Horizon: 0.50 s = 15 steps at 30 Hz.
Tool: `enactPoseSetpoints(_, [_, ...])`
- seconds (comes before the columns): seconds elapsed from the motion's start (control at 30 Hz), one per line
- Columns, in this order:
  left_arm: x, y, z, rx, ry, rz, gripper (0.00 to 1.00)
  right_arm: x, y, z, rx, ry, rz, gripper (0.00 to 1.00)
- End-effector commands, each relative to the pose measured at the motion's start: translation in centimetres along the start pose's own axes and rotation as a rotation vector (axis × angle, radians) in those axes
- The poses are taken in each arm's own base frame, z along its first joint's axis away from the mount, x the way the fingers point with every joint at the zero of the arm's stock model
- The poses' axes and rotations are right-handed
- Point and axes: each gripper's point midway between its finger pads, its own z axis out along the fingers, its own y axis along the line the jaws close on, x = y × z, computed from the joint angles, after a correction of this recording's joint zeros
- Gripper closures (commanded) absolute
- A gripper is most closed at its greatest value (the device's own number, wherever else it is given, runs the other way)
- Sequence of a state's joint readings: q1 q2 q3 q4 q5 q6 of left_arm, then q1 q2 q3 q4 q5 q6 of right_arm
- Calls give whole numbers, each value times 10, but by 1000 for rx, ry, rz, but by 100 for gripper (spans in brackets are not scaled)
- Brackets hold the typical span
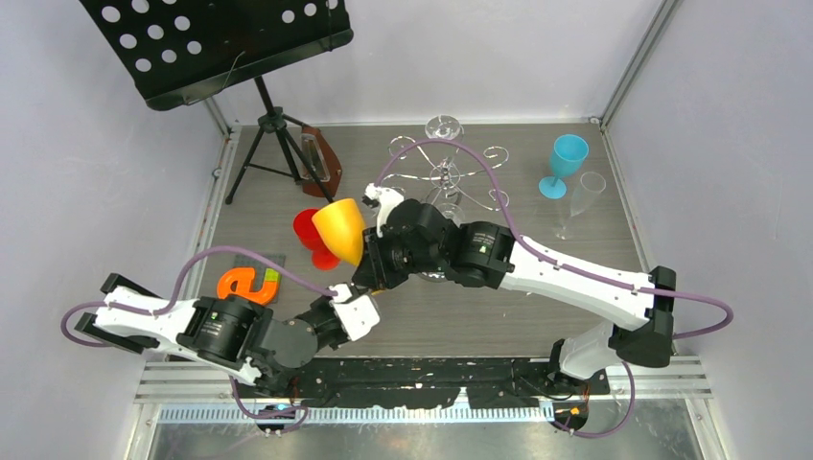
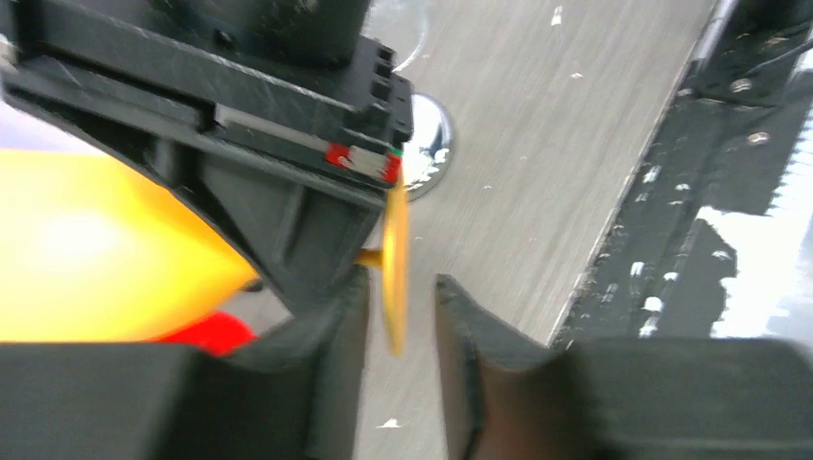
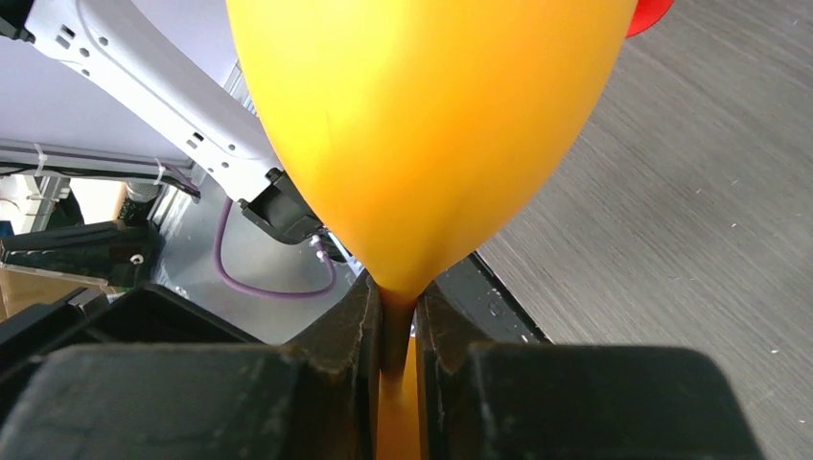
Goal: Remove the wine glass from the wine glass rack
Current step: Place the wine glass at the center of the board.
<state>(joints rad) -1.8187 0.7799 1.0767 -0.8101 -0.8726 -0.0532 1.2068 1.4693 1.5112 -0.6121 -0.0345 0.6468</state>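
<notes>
A yellow wine glass (image 1: 338, 228) is held tilted above the table, left of the chrome wine glass rack (image 1: 446, 172). My right gripper (image 3: 395, 292) is shut on its thin stem just below the bowl (image 3: 431, 125). My left gripper (image 2: 403, 287) is open; the glass's flat yellow foot (image 2: 394, 259) stands edge-on between its fingers (image 2: 460, 326) with a gap on each side. In the top view the two grippers meet at the glass's foot, left gripper (image 1: 357, 292) under right gripper (image 1: 369, 271). A clear glass (image 1: 443, 126) hangs at the rack's far side. The rack's mirror base (image 2: 427, 144) shows beyond my left fingers.
A red wine glass (image 1: 309, 235) stands just behind the yellow one. A blue wine glass (image 1: 564, 163) and a clear flute (image 1: 583, 196) stand at the right. A black music stand (image 1: 230, 48) on a tripod is at the back left, an orange piece (image 1: 247, 285) near the left arm.
</notes>
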Motion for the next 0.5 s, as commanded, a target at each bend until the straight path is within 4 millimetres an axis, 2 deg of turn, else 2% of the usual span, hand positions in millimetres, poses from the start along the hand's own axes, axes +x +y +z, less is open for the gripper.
enactPoseSetpoints(0.0, [-19, 4, -5, 14, -87, -89, 54, -23, 14, -23, -60, -102, -46, 94])
enactPoseSetpoints(0.1, [-22, 3, -7, 33, -110, -111, 31, -25, 12, -28, -61, -125, -69, 94])
enactPoseSetpoints(0.17, [-24, 4, -9, 43, -123, -124, 23, -25, 11, -31, -62, -136, -85, 94])
enactPoseSetpoints(0.47, [-31, 0, -9, 140, -169, -228, 17, -15, -3, -49, -75, -197, -156, 94])
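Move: The right hand already holds the yellow wine glass by its stem, rim pointing forward-left. The clear board in front of the rack lies about 11 cm to this hand's right, 2 cm back and 28 cm below; the rack foot is some 13 cm right, 11 cm ahead, 27 cm down, and the red wine glass about 10 cm ahead, 10 cm left, 19 cm down. From the left hand, the yellow wine glass's middle is roughly 8 cm ahead, 5 cm left, level. Rightwards goes the right hand, about 3 cm, rising a centimetre and sinking again, its grip kept on the yellow glass's stem while it rolls the rim up some 5 to 10 degrees. The left fingers, already parting at the glass's foot, spread wide and come free of it as that hand lifts about 2 cm and rolls some 10 degrees. ##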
